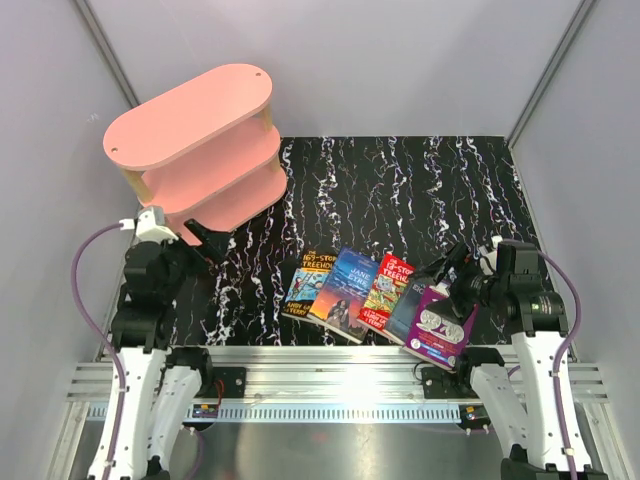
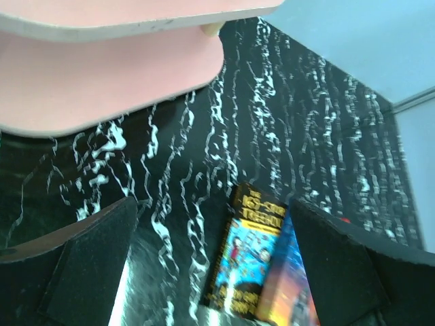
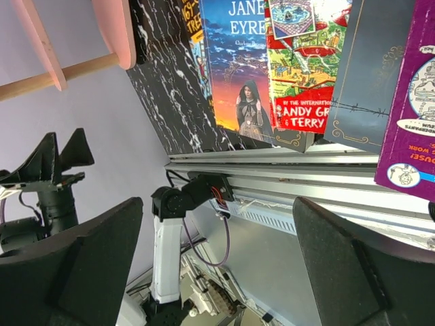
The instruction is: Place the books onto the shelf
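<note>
Several books lie fanned along the table's near edge: a blue-yellow Treehouse (image 1: 307,284), blue "Jane Eyre" (image 1: 345,293), a red Treehouse (image 1: 386,291), a dark blue one (image 1: 408,305) and a purple one (image 1: 440,325) that overhangs the rail. The pink shelf (image 1: 190,150) stands at the far left. My left gripper (image 1: 205,240) hangs open just in front of the shelf, with the blue-yellow Treehouse (image 2: 248,255) visible between its fingers below. My right gripper (image 1: 447,270) is open above the purple book (image 3: 411,115), holding nothing.
The black marbled tabletop (image 1: 400,190) runs between grey walls. An aluminium rail (image 1: 340,365) borders the near edge under the book ends. The shelf's lowest board (image 2: 109,75) rests on the table, in the upper left of my left gripper's view.
</note>
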`<state>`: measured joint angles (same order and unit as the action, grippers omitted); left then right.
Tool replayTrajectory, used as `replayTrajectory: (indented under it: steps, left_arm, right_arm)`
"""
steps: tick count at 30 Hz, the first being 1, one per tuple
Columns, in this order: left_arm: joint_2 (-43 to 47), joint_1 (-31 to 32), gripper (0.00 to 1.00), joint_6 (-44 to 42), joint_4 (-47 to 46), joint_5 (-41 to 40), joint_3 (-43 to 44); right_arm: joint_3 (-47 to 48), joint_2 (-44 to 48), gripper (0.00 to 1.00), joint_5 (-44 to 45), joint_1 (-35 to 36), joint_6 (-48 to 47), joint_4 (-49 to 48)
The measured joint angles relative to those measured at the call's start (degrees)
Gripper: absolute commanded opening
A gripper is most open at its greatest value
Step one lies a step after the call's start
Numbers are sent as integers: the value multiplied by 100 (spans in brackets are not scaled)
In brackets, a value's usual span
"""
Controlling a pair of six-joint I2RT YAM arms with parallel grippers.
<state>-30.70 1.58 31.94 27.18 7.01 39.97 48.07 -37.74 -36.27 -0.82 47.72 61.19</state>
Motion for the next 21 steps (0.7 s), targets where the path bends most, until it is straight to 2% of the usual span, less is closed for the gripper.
replayTrajectory:
  steps: [3, 5, 8, 13, 17, 21]
  left_arm:
    - [197, 2, 99, 361, 549, 0, 354]
    - [256, -4, 99, 446, 542, 387, 391]
    - [308, 9, 99, 675, 240, 1172, 76]
    - [151, 11, 99, 1473, 170, 1812, -704]
    - [-334, 210, 99, 1423, 732, 1698, -522]
    - [-566, 883, 99, 1191, 1147, 1316, -116]
  right_arm:
    - [17, -4, 100, -28, 2, -44, 17]
    - [129, -118, 100, -11, 4, -125, 120]
    - [442, -435, 100, 87, 7, -278, 254]
    - [949, -1169, 100, 291, 7, -595, 533]
    - [1029, -1860, 100, 684, 9, -748, 769]
    - [1016, -2144, 100, 1104, 7, -811, 914]
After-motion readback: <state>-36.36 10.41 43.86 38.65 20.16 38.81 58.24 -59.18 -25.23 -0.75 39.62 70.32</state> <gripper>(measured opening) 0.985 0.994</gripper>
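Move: The left hand's book, The 169-Storey Treehouse, lies about 18 cm to its right, 5 cm back and roughly 20 cm below; Jane Eyre is next to it, some 26 cm right and 7 cm back. The shelf stands about 15 cm ahead of this hand. For the right hand, the purple book is about 4 cm right, 5 cm back and 18 cm below; the grey book lies 3 cm left and 2 cm back, the red one 8 cm left and 1 cm ahead. Towards the 169-Storey Treehouse book goes the left hand, swinging about 8 cm right and 5 cm back, away from the shelf; it first rises a little, then dips to end some 6 cm lower, fingers tipping down over 20 degrees and turning clockwise. The right hand eases forward, then right and down, about 3 cm each way, tipping down over the purple book. Both grippers stay wide open, touching nothing. ##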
